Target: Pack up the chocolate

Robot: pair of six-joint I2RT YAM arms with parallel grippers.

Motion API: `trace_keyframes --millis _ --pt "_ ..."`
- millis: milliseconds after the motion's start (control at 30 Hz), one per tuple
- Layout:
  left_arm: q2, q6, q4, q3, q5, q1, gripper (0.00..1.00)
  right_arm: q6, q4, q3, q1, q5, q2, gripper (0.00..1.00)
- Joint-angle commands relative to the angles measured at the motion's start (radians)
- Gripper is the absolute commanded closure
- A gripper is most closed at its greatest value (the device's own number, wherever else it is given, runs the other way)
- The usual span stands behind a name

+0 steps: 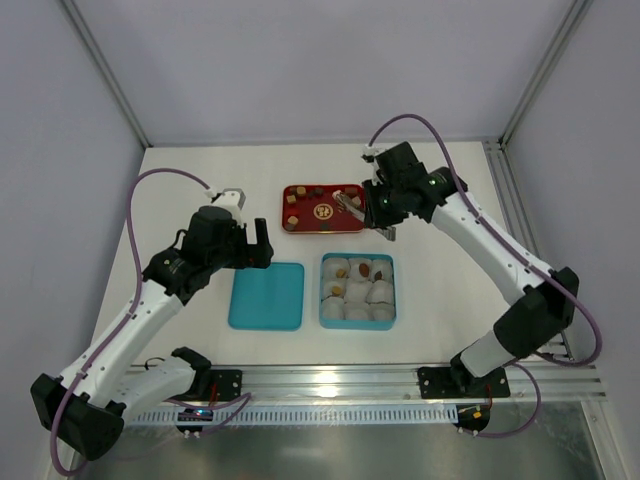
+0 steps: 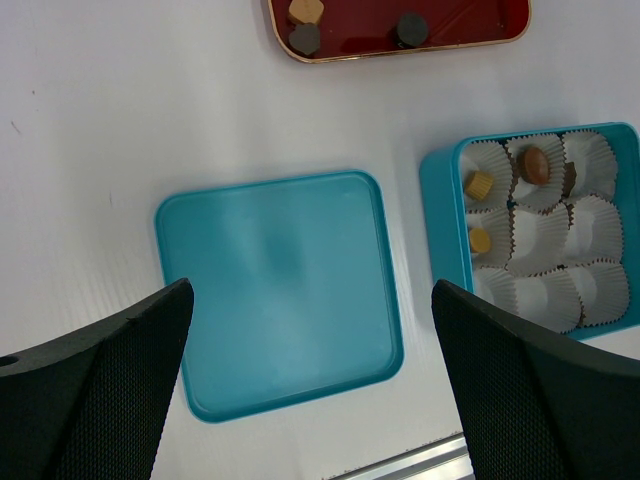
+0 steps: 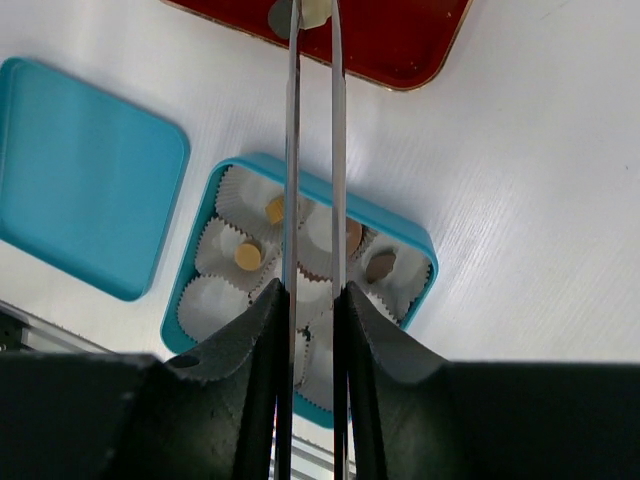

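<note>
Small tan and brown chocolate pieces (image 1: 292,199) lie in the red tray (image 1: 322,226). Several more (image 2: 479,184) sit in white paper cups inside the blue box (image 1: 357,323). My right gripper (image 3: 312,300) is shut on thin metal tongs (image 3: 291,150), which reach out over the box to the tray. At the tongs' tips a pale chocolate piece (image 3: 314,12) shows between the blades; I cannot tell whether it is lifted. My left gripper (image 2: 315,400) hangs open above the blue lid (image 2: 280,290), holding nothing.
The lid (image 1: 266,295) lies flat just left of the box, with a narrow gap between them. The tray has a round gold emblem (image 1: 323,211) in its middle. An aluminium rail (image 1: 400,378) runs along the near table edge, and frame posts stand at the far corners.
</note>
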Motion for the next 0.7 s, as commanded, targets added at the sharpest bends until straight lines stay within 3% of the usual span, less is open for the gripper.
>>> trace_keyframes --millis 0,300,667 --pt "-0.007 0.009 0.006 0.039 0.005 -0.001 0.00 0.020 -0.012 -0.094 -0.002 -0.024 -0.173 0.76" --pt "-0.003 0.009 0.007 0.039 0.011 -0.001 0.00 0.065 -0.110 -0.331 0.021 -0.054 -0.480 0.76" --pt "0.008 0.009 0.006 0.040 0.013 -0.001 0.00 0.174 -0.182 -0.478 0.166 -0.011 -0.614 0.76"
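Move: The middle cup of the blue chocolate box, empty, lies about 11 cm back from the right hand, 1 cm left of it and some 18 cm below. The square-topped red tray's middle is about 10 cm ahead and 9 cm to that hand's left. One yellow chocolate sits 5 cm left of the middle cup, level with it; a brown chocolate sits 5 cm beyond it and 1 cm right. From the left hand, the cup is roughly 23 cm right and 4 cm back. Still gripping the tweezers with the pale round chocolate pinched in their tips, the right hand carries it away from the red tray, back about 17 cm and some 5 cm right, to above the middle of the blue box. It arcs over, rising about 2 cm and then sinking 3 or so, slowing towards the end; the grip stays unchanged. ##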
